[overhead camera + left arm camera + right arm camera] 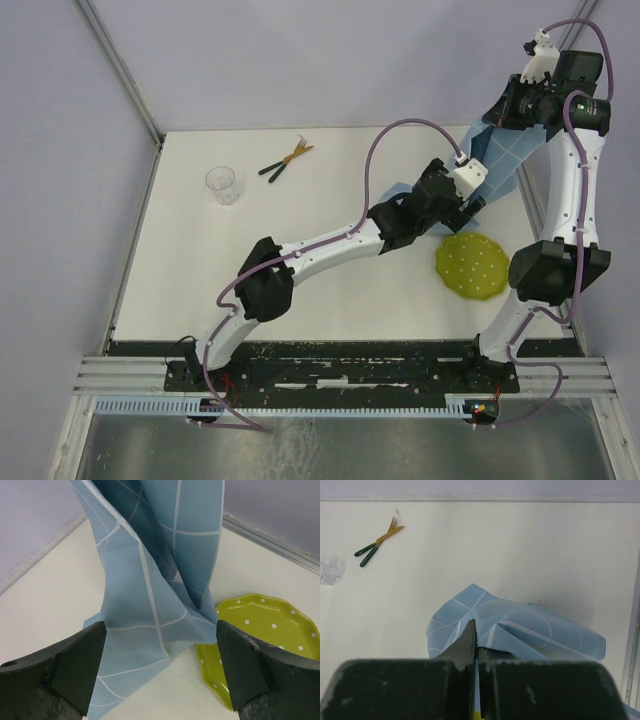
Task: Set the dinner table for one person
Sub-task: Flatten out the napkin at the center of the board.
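A light-blue cloth with white grid lines (503,158) hangs over the back right of the off-white dinner table (300,285). My right gripper (508,112) is raised high and shut on the cloth's upper edge (520,630); in the right wrist view the jaws (477,640) pinch the fabric. The cloth's lower corner (145,645) trails on the table. My left gripper (475,207) is raised beside the hanging cloth and open; its fingers (75,670) stand wide apart, touching nothing. A lime-green dotted plate (471,265) lies just right of the left gripper, also seen in the left wrist view (260,630).
A clear glass (225,184) stands at the back left. A fork and knife with dark green handles (285,160) lie crossed near the back edge, also in the right wrist view (377,542). A metal rail (545,215) borders the table's right side.
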Robot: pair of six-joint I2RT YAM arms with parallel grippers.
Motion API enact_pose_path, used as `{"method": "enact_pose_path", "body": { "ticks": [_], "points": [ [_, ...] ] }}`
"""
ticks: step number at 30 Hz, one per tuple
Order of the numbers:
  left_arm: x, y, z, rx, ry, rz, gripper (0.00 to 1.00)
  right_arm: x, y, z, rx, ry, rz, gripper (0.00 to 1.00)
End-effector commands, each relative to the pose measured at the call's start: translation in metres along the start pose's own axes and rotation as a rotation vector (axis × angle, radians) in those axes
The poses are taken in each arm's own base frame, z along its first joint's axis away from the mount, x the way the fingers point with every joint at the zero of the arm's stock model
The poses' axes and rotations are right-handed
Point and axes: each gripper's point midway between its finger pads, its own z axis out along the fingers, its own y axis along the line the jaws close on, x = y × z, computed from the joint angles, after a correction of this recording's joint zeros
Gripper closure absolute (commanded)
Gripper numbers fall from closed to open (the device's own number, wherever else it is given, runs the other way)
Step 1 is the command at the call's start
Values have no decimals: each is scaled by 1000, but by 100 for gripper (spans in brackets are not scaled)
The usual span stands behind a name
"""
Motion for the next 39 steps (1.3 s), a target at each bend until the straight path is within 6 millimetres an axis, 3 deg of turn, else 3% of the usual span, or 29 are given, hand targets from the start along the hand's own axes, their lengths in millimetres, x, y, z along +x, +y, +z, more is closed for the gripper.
{"method": "enact_pose_path", "body": {
  "ticks": [1, 7, 10, 12, 15, 18, 22, 26, 32, 35, 39],
  "points": [
    [-36, 8, 4, -63, -115, 12, 3, -23, 12, -17, -7, -84, -64, 98],
    [-22, 4, 13, -65, -100, 7, 4, -25, 14, -17, -16, -92, -56, 98],
    [5, 3, 24, -85, -55, 47, 12, -27, 14, -21, -10, -97, -67, 98],
    [12, 11, 25, -130, -33, 79, 28, -29, 15, -24, -6, -104, -75, 98],
    [19, 30, 19, -212, 12, 124, 75, -28, 11, -26, 18, -100, -89, 98],
    [18, 58, 6, -293, 49, 153, 89, -25, 7, -28, 46, -94, -103, 98],
    [4, 96, -24, -336, 99, 192, 92, -19, 0, -28, 80, -81, -119, 98],
    [-21, 137, -59, -397, 144, 387, 92, -16, -3, -28, 95, -72, -125, 98],
    [-87, 233, -103, -541, 76, 561, 91, -18, 12, -18, 4, -81, -83, 98],
    [-113, 261, -116, -583, 36, 634, 91, -20, 26, -12, -56, -85, -84, 98],
    [-129, 264, -128, -579, 11, 693, 90, -25, 42, -10, -88, -105, -94, 98]
  ]
}}
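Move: Just below the open left gripper hangs the napkin's loose edge, about 2 cm ahead and 4 cm lower, with no sideways offset; the napkin corner pinched in the right gripper is some 12 cm ahead of the left hand, 2 cm right and 10 cm up. The green plate lies roughly 6 cm back, 8 cm right and 22 cm below, the cutlery about 27 cm ahead and 37 cm left. From the right hand the loose edge is some 10 cm back, 2 cm left and 14 cm down. Sinking about 5 cm and easing slightly forward, the left hand shuts its fingers on the napkin's loose edge, then pulls it left, up and somewhat forward, roughly 19 cm leftward, away from the plate, its fingertips tipping up and swinging counter-clockwise. The right hand keeps its pinch, dips 2 cm and, late on, gives about 5 cm to the left. ##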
